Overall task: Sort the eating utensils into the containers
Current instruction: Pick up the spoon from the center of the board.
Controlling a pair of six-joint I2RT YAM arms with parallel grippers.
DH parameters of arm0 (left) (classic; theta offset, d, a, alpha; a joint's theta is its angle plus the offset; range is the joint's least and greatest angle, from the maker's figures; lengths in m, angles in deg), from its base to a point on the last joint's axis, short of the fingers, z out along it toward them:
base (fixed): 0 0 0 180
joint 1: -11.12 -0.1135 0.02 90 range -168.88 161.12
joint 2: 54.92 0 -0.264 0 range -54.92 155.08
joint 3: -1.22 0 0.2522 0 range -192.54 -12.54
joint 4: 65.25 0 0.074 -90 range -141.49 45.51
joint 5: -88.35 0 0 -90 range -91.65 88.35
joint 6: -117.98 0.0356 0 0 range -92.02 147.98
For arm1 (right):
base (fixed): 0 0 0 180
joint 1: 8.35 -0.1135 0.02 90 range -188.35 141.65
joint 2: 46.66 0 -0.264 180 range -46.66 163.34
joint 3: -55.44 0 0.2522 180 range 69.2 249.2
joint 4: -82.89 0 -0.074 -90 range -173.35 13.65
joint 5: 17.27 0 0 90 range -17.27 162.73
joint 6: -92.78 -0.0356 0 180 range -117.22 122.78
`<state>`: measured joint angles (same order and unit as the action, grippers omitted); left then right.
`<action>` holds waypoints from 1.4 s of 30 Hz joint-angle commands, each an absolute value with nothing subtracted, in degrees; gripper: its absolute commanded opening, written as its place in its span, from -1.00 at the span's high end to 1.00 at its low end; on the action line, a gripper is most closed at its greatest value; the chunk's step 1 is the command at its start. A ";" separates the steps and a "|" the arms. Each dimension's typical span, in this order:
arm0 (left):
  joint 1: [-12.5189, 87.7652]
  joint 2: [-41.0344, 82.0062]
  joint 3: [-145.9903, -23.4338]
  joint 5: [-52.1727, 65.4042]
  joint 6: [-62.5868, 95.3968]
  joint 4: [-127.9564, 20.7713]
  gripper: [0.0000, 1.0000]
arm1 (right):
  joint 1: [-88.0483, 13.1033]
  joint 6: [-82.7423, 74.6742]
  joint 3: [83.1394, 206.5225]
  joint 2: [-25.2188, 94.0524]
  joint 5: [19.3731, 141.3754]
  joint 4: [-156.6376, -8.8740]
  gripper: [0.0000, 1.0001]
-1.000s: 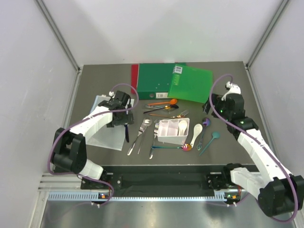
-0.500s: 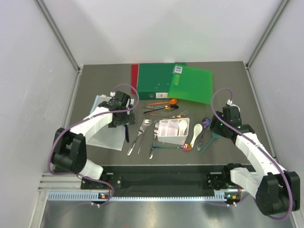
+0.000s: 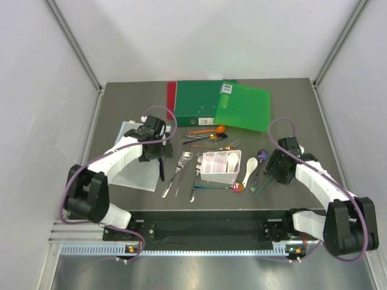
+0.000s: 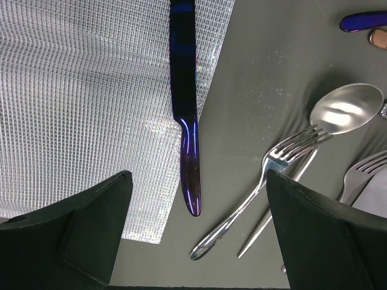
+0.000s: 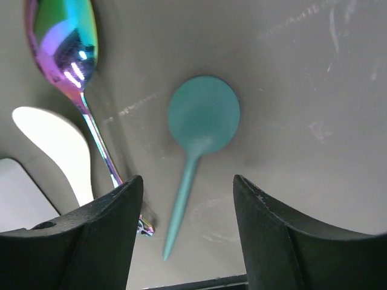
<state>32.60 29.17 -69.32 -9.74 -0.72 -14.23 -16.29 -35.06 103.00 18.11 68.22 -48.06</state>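
The white bin [image 3: 221, 167] stands mid-table with white utensils inside. Eating utensils lie all around it. My left gripper [image 3: 158, 157] [image 4: 196, 181] is open, low over a dark blue knife [image 4: 184, 109] [image 3: 161, 170] whose handle tip lies between the jaws, untouched. Silver forks [image 4: 284, 163] and a silver spoon [image 4: 347, 109] lie just right of it. My right gripper [image 3: 273, 173] [image 5: 187, 181] is closing, with its jaws either side of the handle of a teal spoon [image 5: 204, 118] [image 3: 260, 190], not touching it. A rainbow spoon [image 5: 60, 42] and a white spoon [image 5: 54, 145] lie to its left.
Green folders [image 3: 224, 103] over a red one [image 3: 171, 96] lie at the back. A clear meshed plastic sheet [image 3: 136, 166] [image 4: 78, 90] lies under the left gripper. An orange spoon [image 3: 208, 130] and other utensils sit behind the bin; a rainbow spoon [image 3: 217, 186] lies in front.
My right arm has swung down and toward me from the back right, coming low over the teal spoon. The left arm has barely moved.
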 commanded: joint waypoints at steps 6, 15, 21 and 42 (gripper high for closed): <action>32.74 27.17 -69.06 -8.77 0.12 -15.89 -0.93 | -15.29 -40.72 103.30 21.79 66.85 -49.07 -0.12; 32.74 27.61 -69.23 -9.12 0.30 -15.81 -0.93 | -13.36 -40.11 103.12 27.86 66.23 -51.80 -0.01; 32.66 27.96 -69.32 -9.47 0.39 -15.37 -0.93 | -12.04 -39.41 103.65 31.02 68.60 -53.03 0.38; 32.66 27.08 -69.85 -6.84 0.91 -15.28 -0.94 | -11.86 -37.82 105.50 40.61 71.42 -50.48 1.00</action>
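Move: The teal spoon lies flat almost under the right hand, its middle about 2 cm back, 2 cm to the left and 3 cm below; its handle runs back-left and its round head lies farther out. The purple spoon's middle is some 5 cm left of the hand and 2 cm ahead, and the white spoon's about 9 cm left and 1 cm ahead, both about 3 cm lower. From the left hand the teal spoon is roughly 40 cm right, 11 cm back and 7 cm below. The right hand, half open over the teal spoon, first sinks nearly 2 cm towards the board with a slight clockwise turn, then slides forward about 3 cm, low over the board, the fingers closing as it goes. Easing down the last half centimetre and tipping about 5 degrees nearer to straight down, it shuts its fingertips and pinches the handle just behind the round head. ##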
